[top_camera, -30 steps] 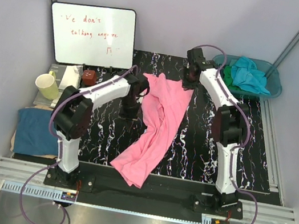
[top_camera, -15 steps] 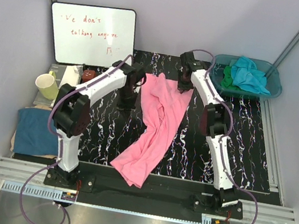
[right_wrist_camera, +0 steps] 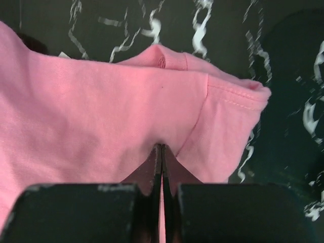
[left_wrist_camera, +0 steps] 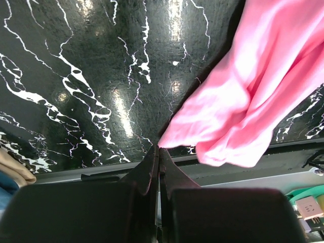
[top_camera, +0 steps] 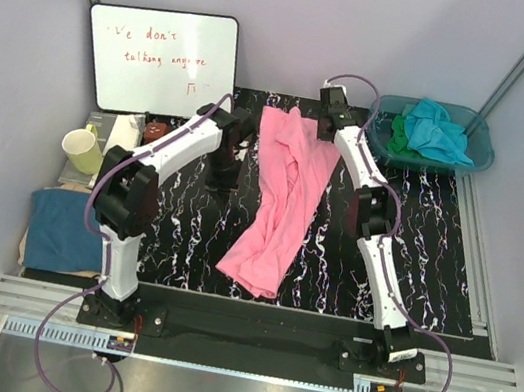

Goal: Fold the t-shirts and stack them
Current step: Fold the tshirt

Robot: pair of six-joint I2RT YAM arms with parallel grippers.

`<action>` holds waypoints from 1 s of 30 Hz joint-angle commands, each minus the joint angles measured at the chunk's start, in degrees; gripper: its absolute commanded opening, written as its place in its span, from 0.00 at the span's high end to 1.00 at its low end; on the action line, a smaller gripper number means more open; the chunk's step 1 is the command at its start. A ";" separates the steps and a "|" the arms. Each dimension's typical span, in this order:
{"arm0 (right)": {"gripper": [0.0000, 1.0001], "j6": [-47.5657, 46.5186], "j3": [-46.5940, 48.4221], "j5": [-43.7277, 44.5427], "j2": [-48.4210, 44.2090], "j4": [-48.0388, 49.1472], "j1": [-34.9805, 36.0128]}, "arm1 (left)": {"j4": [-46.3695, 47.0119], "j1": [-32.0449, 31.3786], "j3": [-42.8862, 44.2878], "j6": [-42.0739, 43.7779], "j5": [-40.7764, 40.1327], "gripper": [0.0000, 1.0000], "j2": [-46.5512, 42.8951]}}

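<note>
A bright pink t-shirt [top_camera: 283,190] lies stretched in a long band down the middle of the black marbled mat, from the far edge towards the front. My left gripper [top_camera: 252,125] hangs empty over the mat just left of the cloth, with the fingertips [left_wrist_camera: 158,148] pinched together. At the far right shoulder, beside a sleeve hem, my right gripper [top_camera: 317,125] is shut on the cloth [right_wrist_camera: 101,101], and the fabric puckers at its tips [right_wrist_camera: 161,146]. Turquoise [top_camera: 437,125] and green [top_camera: 399,137] t-shirts are heaped in the basin. A dark blue one [top_camera: 63,232] lies folded off the mat at the left.
The teal plastic basin [top_camera: 482,144] stands at the back right corner. A whiteboard [top_camera: 164,62] leans at the back left, with a yellow-green mug [top_camera: 82,149] and small items in front of it. Grey walls close in on both sides.
Both grippers have moved towards the far edge, and so has the pink t-shirt. Its near end has slid back from the front edge, and the cloth now lies straighter.
</note>
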 commanded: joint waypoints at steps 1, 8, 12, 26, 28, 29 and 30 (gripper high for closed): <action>1.00 -3.85 0.75 5.28 -1.56 12.77 -1.03 | 0.63 0.00 -0.01 1.31 2.84 1.00 -2.71; 1.00 2.29 -14.77 -4.81 -20.84 9.80 -1.82 | 4.93 -0.44 -4.13 2.10 4.95 1.00 -4.56; 1.00 9.57 -38.41 -19.57 -35.90 3.92 -2.17 | 9.31 -0.35 -10.28 3.24 7.50 0.98 -6.58; 0.17 32.78 -106.95 -59.75 -77.93 8.28 -0.51 | 23.92 2.20 -28.91 5.53 20.77 0.01 -10.10; 0.16 36.39 -111.20 -59.59 -81.78 9.87 0.46 | 26.02 2.20 -30.24 5.26 21.48 0.01 -9.66; 0.16 37.70 -115.14 -58.89 -83.03 11.88 1.69 | 26.81 2.11 -31.55 4.74 22.00 0.01 -9.49; 0.16 40.76 -117.18 -58.97 -84.26 13.47 2.13 | 27.95 2.20 -32.17 4.56 22.27 0.01 -9.31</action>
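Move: The pink t-shirt's near hem has its left corner about 10 cm back, 2 cm right and 9 cm below the left hand, its right corner some 15 cm back and 13 cm right. From the right hand, low at the far end, that right corner is about 49 cm back, 7 cm left, barely lower; the basket is some 23 cm right, 3 cm ahead. The blue cloth lies about 30 cm left of the left hand, 7 cm back. The right hand's closed fingertips slip some 3 cm further forward as they lift off the far end, then it swings back about 45 cm in a high arc along the shirt towards the hem's right corner, sinking late, opening wide and rolling to point down and left. The left hand backs and sinks about 6 cm each towards the left corner, opening wide and leaning its fingertips right. ##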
